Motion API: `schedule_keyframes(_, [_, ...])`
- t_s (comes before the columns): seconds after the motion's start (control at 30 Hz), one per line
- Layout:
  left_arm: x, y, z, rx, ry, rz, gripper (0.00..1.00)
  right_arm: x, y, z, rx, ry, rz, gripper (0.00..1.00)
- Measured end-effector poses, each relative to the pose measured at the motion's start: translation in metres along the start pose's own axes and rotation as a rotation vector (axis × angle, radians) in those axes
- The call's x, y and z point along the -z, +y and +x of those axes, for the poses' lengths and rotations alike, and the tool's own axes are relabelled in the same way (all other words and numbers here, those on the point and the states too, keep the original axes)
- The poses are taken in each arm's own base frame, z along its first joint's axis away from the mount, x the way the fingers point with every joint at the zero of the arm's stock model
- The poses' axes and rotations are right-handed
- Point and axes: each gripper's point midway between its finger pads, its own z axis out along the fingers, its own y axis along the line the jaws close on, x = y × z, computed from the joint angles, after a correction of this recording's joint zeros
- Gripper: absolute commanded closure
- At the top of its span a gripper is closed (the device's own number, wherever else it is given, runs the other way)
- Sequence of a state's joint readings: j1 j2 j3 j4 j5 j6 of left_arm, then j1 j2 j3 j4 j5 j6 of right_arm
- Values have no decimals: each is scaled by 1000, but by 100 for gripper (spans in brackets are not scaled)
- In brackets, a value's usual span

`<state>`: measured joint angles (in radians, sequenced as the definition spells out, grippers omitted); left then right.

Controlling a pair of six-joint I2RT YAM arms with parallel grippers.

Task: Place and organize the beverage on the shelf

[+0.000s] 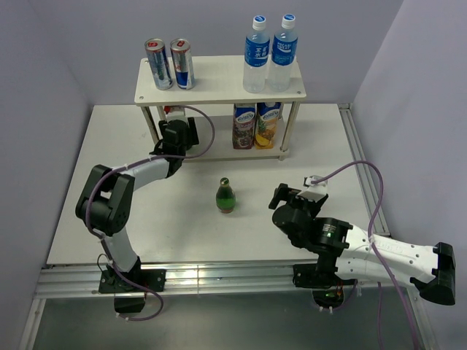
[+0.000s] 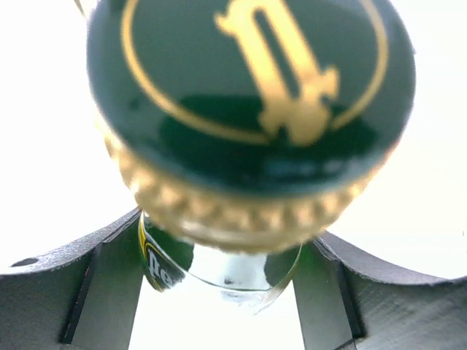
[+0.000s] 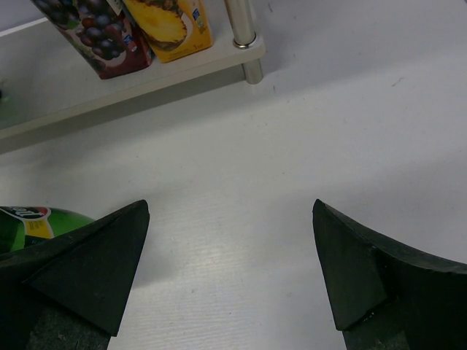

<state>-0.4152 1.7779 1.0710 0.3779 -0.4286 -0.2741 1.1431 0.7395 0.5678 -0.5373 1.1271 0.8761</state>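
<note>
The shelf [image 1: 219, 80] stands at the back of the table. My left gripper [image 1: 174, 120] reaches under its top board at the left end. In the left wrist view it [image 2: 219, 273] is shut on a green glass bottle [image 2: 168, 262], whose green-and-gold cap [image 2: 248, 95] fills the frame. A second green bottle [image 1: 226, 195] stands upright mid-table; its edge [image 3: 29, 226] shows in the right wrist view. My right gripper [image 1: 288, 191] hovers just right of that bottle, and it [image 3: 230, 219] is open over bare table.
Two cans [image 1: 169, 64] and two water bottles [image 1: 270, 52] stand on the top board. A grape carton [image 1: 244, 125] and a pineapple carton [image 1: 267, 124] sit on the lower board, seen too as grape carton [image 3: 102, 29] and pineapple carton [image 3: 171, 22] beside a shelf leg [image 3: 241, 22].
</note>
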Motion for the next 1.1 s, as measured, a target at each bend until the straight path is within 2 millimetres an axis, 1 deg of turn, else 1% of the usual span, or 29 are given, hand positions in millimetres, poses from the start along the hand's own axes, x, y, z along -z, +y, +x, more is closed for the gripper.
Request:
schedule_keyframes(0.1, [-6, -1, -3, 2, -6, -10, 100, 0, 0, 0, 0, 0, 0, 0])
schedule_keyframes(0.13, [-7, 0, -3, 2, -8, -14, 99, 0, 0, 1, 1, 0, 0, 0])
schedule_keyframes(0.17, [-8, 0, -3, 1, -8, -17, 97, 0, 0, 1, 1, 0, 0, 0])
schedule_keyframes(0.2, [-9, 1, -4, 1, -10, -21, 92, 0, 0, 1, 2, 1, 1, 0])
schedule_keyframes(0.23, [-9, 2, -4, -1, -11, -28, 81, 0, 0, 1, 3, 1, 1, 0])
schedule_keyframes(0.27, [-9, 3, -4, -2, -13, -35, 75, 0, 0, 1, 3, 1, 1, 0])
schedule_keyframes(0.3, [-9, 4, -5, -6, -15, -43, 59, 0, 0, 2, 4, 1, 1, 0])
schedule_keyframes(0.33, [-9, 6, -5, -9, -16, -49, 50, 0, 0, 2, 4, 1, 1, 0])
schedule_keyframes(0.37, [-9, 7, -5, -13, -18, -55, 33, 0, 0, 2, 4, 1, 1, 0])
schedule_keyframes(0.4, [-9, 9, -6, -16, -19, -63, 6, 0, 0, 2, 4, 1, 1, 0])
schedule_keyframes(0.43, [-9, 11, -6, -23, -21, -71, 1, 0, 0, 2, 3, 1, 1, 0])
schedule_keyframes(0.57, [-9, 7, -17, -6, -62, -63, 1, 0, 0, 2, 3, 2, 1, 0])
schedule_keyframes(0.77, [-7, 6, -19, -3, -67, -58, 1, 1, -1, 0, -13, 2, -4, 0])
schedule_keyframes(0.83, [-1, 6, -19, -4, -65, -49, 1, 1, -1, -1, -23, 1, -6, 0])
schedule_keyframes(0.97, [16, 4, -18, -4, -59, -19, 1, 2, -1, -1, -32, 1, -9, 0])
schedule_keyframes(1.03, [26, 8, -18, 2, -53, -21, 1, 2, -1, -2, -35, 1, -10, 0])
schedule_keyframes(1.1, [33, 14, -26, 18, -72, -25, 0, 2, -1, -2, -37, 1, -10, 0])
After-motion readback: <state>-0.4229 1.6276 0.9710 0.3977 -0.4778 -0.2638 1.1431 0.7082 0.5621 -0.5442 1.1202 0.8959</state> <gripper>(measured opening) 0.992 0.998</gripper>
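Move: The left gripper already has the green bottle by the neck on the left end of the lower shelf; its standing spot is about 1 cm ahead, 1 cm left and 11 cm below. The front left post stands some 8 cm left and 4 cm back; the grape carton is roughly 18 cm right, level with the hand. From the right gripper, that spot lies about 28 cm ahead, 33 cm left and 14 cm down. Nudge the left gripper, still pinching the green bottle's neck, about 1 cm forward and 1 cm left along the lower shelf. Then open the fingers fully to let go of the bottle, easing upward as they spread, and back the gripper about 4 cm towards the robot while it keeps rising, some 3 cm in all. ##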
